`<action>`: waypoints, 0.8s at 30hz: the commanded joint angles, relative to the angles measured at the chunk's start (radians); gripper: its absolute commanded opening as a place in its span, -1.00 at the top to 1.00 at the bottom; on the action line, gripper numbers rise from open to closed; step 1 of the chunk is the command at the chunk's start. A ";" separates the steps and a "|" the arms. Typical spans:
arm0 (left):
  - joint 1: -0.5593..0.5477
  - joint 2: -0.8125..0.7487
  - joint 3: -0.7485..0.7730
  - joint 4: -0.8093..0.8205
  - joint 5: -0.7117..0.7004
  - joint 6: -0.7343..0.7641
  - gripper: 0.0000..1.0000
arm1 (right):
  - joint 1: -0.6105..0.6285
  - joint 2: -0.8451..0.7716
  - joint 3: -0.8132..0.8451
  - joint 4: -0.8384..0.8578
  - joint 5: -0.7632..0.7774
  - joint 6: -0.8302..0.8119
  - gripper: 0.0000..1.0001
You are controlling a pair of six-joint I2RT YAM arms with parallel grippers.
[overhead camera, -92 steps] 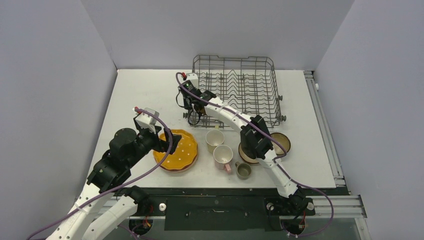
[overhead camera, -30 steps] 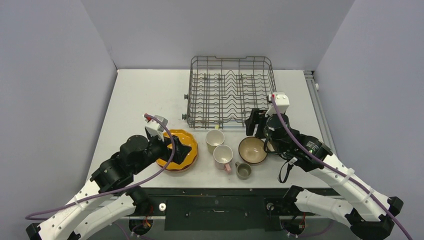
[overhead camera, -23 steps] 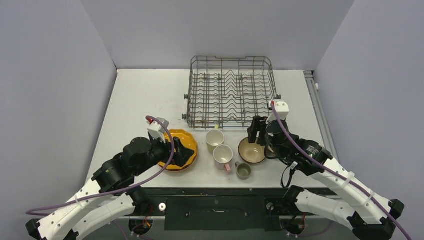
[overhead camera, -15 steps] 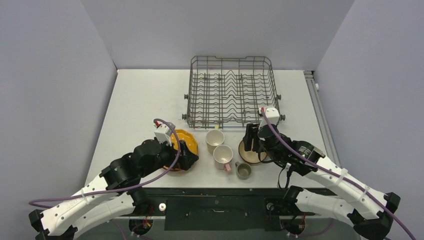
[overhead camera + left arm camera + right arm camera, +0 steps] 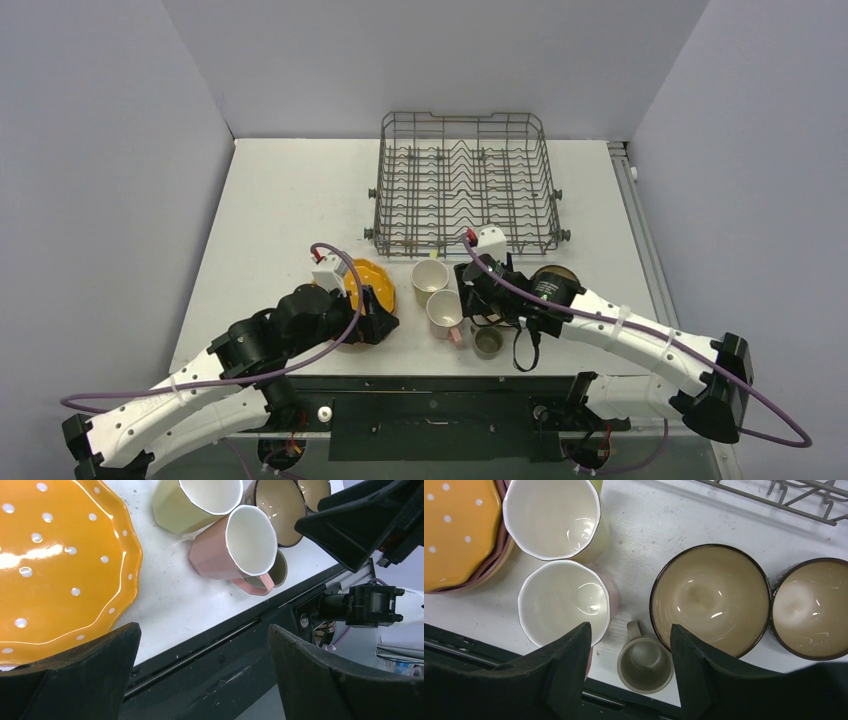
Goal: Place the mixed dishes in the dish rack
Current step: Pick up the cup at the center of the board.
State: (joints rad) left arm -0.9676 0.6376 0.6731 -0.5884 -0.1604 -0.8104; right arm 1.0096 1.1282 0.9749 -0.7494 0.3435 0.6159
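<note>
The grey wire dish rack [image 5: 462, 185] stands at the back of the table with nothing in it. In front of it are the orange dotted plate [image 5: 50, 565] lying on a pink plate [image 5: 499, 560], a pale yellow mug [image 5: 554, 517], a pink mug [image 5: 561, 602], a small grey-olive cup [image 5: 645, 665] and two brown bowls [image 5: 709, 597] [image 5: 811, 607]. My right gripper [image 5: 630, 642] hovers partly open behind the small cup, between the pink mug and a brown bowl. My left gripper [image 5: 205, 645] is open and holds nothing, over the orange plate's right rim.
A black rail [image 5: 430, 395] runs along the table's front edge below the dishes. An aluminium rail [image 5: 650, 260] borders the right side. Grey walls close in the left, back and right. Purple cables trail from both arms.
My right arm swung left from over the bowls to behind the small cup, and its jaws opened partway. My left gripper slid across the orange plate toward its front right edge.
</note>
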 commanded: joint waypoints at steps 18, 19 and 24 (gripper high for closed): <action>-0.006 -0.119 -0.031 -0.058 -0.012 -0.002 -0.93 | 0.001 0.246 0.121 0.047 -0.042 -0.029 0.16; -0.006 -0.129 -0.033 -0.061 -0.013 -0.001 -0.93 | 0.000 0.251 0.120 0.047 -0.048 -0.032 0.19; -0.005 -0.157 -0.052 -0.058 -0.006 -0.002 -0.93 | -0.008 0.288 0.114 0.052 -0.079 -0.039 0.35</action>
State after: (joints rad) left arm -0.9680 0.4992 0.6315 -0.6514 -0.1612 -0.8185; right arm 1.0077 1.3952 1.0569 -0.7136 0.2867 0.5888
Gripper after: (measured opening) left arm 0.964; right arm 0.348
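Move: The pink cup stands about 6 cm to the right hand's left and some 1 cm back, its middle roughly 11 cm below. The green cup is about 6 cm ahead and 9 cm left of that hand, the grey mug 6 cm back and 3 cm right, the large brown bowl 3 cm ahead and 7 cm right, all lower. From the left hand, the pink cup lies about 11 cm right, 3 cm ahead and 13 cm below. Towards the pink cup's right-hand rim the right hand sinks about 4 cm while sliding some 3 cm left and slightly forward, the wrist tilting about 10 degrees. Its part-open fingers narrow plainly, ending just above the rim with one over the cup's mouth and the other outside the wall. The left hand, still wide open, eases 2 cm left and back, away from the cup. ##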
